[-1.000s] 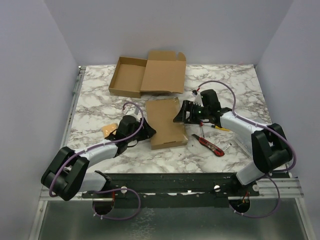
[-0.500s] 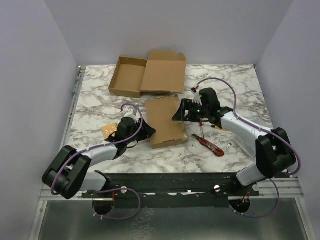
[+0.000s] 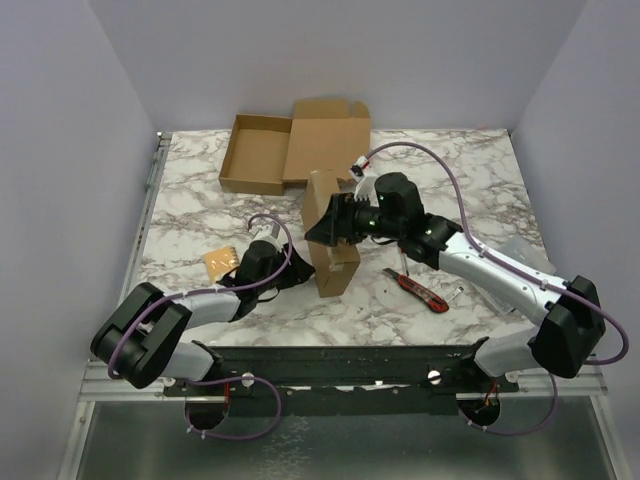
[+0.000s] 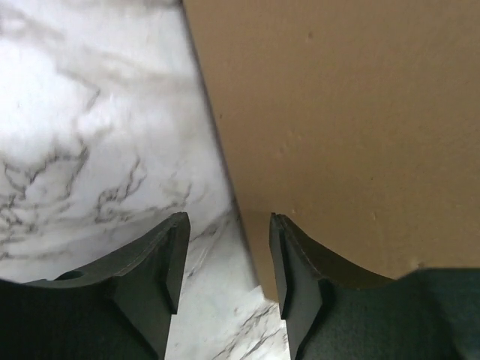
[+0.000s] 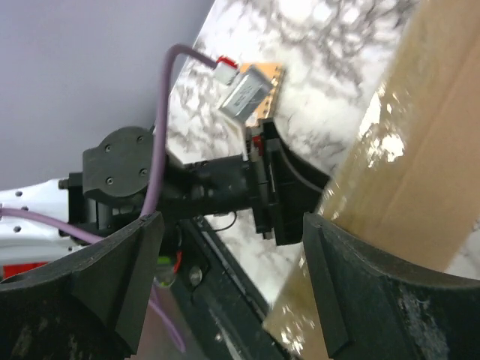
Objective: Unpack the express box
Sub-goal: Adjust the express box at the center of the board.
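Note:
The express box [image 3: 338, 268], a shut brown cardboard box, stands tilted up on one long edge in the middle of the table. My right gripper [image 3: 322, 228] is up at the box's raised left side. In the right wrist view this gripper [image 5: 232, 221] is open wide, and the taped box [image 5: 427, 157] lies against one finger only. My left gripper [image 3: 298, 272] sits low on the table at the box's near left corner. In the left wrist view it [image 4: 225, 221] is open, with the box's [image 4: 352, 120] edge just reaching into the gap.
An open empty cardboard box [image 3: 290, 150] lies at the back of the marble table [image 3: 470, 180]. A red utility knife [image 3: 420, 290] rests to the right of the express box. A small orange packet [image 3: 220, 263] lies left of my left gripper.
The express box has gone from lying flat to standing tilted on its edge. My right gripper swung left and up with it. My left gripper stayed about where it was.

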Action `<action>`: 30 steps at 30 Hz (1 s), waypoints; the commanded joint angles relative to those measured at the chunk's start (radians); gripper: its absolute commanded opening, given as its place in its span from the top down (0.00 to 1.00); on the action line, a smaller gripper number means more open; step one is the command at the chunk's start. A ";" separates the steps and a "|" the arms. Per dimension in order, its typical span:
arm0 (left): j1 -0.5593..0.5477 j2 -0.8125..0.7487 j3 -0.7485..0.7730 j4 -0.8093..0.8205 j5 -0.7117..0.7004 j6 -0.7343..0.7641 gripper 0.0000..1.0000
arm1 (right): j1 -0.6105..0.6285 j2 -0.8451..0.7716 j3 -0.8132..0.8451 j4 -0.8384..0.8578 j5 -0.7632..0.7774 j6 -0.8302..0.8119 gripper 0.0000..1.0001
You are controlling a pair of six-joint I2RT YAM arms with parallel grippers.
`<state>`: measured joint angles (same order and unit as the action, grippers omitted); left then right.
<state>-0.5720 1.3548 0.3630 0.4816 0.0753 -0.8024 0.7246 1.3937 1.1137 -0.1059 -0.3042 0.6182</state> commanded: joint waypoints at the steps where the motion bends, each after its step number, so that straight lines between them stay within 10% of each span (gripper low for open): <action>1: -0.012 -0.016 -0.027 -0.090 -0.010 0.037 0.45 | 0.031 0.035 -0.007 -0.057 -0.038 0.049 0.17; 16: -0.007 -0.391 -0.004 -0.386 -0.037 0.094 0.30 | 0.035 -0.027 0.104 -0.222 0.060 -0.048 0.17; 30: 0.006 -0.660 0.120 -0.572 -0.061 0.192 0.17 | 0.031 -0.237 -0.082 -0.614 0.804 0.032 0.10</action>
<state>-0.5751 0.7464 0.4152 -0.0044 0.0559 -0.6842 0.7593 1.1454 1.1339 -0.4988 0.2146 0.5434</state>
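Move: The express box stands almost on its long edge, leaning a little right. Its middle lies about 8 cm ahead of the left hand, 6 cm to its right and 6 cm above it; from the right hand, about 3 cm back, 2 cm right and 8 cm below. From the right hand the open carton is some 18 cm ahead, 6 cm left, and the red cutter 17 cm back, 24 cm right, both roughly 16 cm below. Hold the wide-open right gripper at the box's upper edge after easing it slightly back, left and down, then swing it off the box about 12 cm to the right, wrist turning clockwise. Meanwhile dip the left gripper briefly back and down beside the lower left face, then raise it some 12 cm, drifting left and back, tips lifting as the fingers open wider. ##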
